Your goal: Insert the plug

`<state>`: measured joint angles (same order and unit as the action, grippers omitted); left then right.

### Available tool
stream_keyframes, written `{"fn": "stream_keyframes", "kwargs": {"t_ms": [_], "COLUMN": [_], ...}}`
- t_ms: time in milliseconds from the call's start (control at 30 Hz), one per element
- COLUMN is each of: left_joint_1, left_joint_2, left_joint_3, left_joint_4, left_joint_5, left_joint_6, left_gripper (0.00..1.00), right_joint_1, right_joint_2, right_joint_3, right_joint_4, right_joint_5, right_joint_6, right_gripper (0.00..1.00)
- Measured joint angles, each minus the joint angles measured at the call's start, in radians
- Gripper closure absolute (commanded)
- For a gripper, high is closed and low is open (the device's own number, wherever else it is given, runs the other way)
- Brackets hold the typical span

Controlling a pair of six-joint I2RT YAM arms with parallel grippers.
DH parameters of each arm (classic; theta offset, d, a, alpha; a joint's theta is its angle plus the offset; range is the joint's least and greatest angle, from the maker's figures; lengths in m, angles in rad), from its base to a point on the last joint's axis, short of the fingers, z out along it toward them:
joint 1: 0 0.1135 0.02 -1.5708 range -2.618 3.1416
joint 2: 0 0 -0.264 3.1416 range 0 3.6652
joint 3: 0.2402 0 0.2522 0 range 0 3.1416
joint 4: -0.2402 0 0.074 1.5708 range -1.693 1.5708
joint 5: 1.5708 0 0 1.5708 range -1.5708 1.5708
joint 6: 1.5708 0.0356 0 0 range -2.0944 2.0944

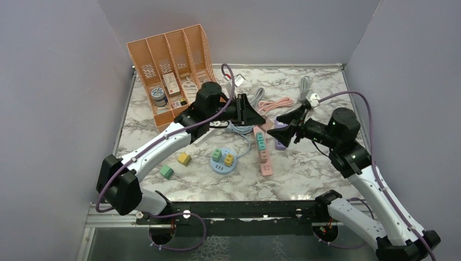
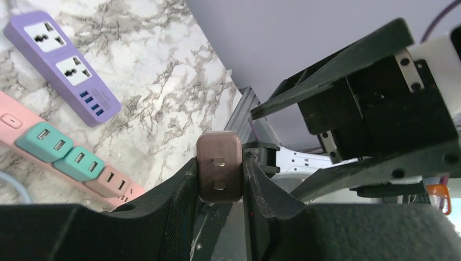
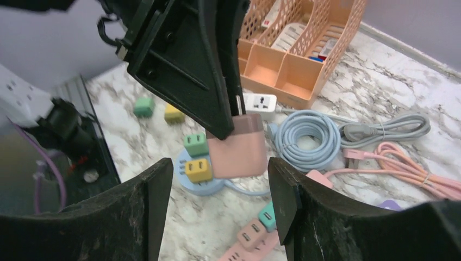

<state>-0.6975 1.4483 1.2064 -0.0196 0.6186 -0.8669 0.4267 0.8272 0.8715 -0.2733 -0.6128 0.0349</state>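
The plug (image 2: 219, 167) is a pink block with two flat metal prongs. My left gripper (image 2: 220, 160) is shut on it, one finger on each side, holding it in the air above the table. From the right wrist view the plug (image 3: 237, 151) hangs from the left fingers, just ahead of my right gripper (image 3: 220, 163). The right jaws stand open on either side of it without touching. Below lie a pink power strip (image 1: 263, 147), a purple power strip (image 1: 280, 136) and a round blue socket hub (image 1: 223, 162). In the top view the two grippers meet tip to tip, left gripper (image 1: 260, 116), right gripper (image 1: 281, 128).
An orange file organiser (image 1: 171, 70) stands at the back left. Coiled blue (image 3: 304, 136), pink (image 1: 274, 103) and grey (image 1: 304, 87) cables lie behind the strips. A yellow cube (image 1: 184, 158) and a green cube (image 1: 166, 172) sit front left. A white adapter (image 3: 260, 103) lies by the organiser.
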Motion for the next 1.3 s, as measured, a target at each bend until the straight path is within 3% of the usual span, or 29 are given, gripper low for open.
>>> {"fn": "stream_keyframes", "kwargs": {"t_ms": [233,467,667,1067,1167,1300], "left_joint_1": [0.022,0.022,0.022,0.021,0.022,0.023], "left_joint_2": [-0.157,-0.204,-0.205,-0.23,-0.233,-0.244], "left_joint_3": [-0.126,-0.126,-0.126,-0.158,-0.168,-0.195], "left_joint_4": [0.216,0.363,0.432,0.497,0.504,0.512], "left_joint_5": [-0.001,-0.007,-0.021,-0.046,-0.049,-0.063], "left_joint_6": [-0.032,-0.14,-0.219,-0.269,-0.269,-0.259], "left_gripper": [0.9,0.91,0.91,0.86,0.77,0.48], "right_joint_1": [0.0,0.0,0.0,0.0,-0.001,-0.002], "right_joint_2": [-0.122,-0.06,0.044,0.081,0.092,0.097], "right_joint_3": [-0.03,-0.054,-0.055,-0.089,-0.089,-0.088], "right_joint_4": [0.153,0.377,0.493,0.695,0.703,0.685], "right_joint_5": [0.099,0.108,0.08,-0.002,-0.012,-0.02], "right_joint_6": [0.48,0.876,1.036,1.196,1.194,1.162], "right_gripper": [0.36,0.37,0.47,0.83,0.91,0.97]}}
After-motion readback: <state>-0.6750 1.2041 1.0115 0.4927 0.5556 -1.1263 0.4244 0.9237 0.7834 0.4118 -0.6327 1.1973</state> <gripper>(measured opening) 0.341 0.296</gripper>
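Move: Just ahead and to the left of the open right hand, about 3 cm forward, 2 cm left and 2 cm lower, is the brown plug, still held at the left hand's fingertips. From the left hand the right gripper is some 3 cm back, 3 cm right and 2 cm higher. Some 27 cm below the right hand lie the pink strip, 7 cm ahead and 1 cm left, and the purple strip, 14 cm ahead and 7 cm right. Rising together over the strips, both hands go up, the left about 12 cm, also some 4 cm left and 3 cm back, tipping its fingertips up while it keeps its grip on the plug. The right climbs about 10 cm and drifts left, rolling roughly 50 degrees clockwise as seen from behind it, then closes its fingers and pinches the plug from the opposite side. ##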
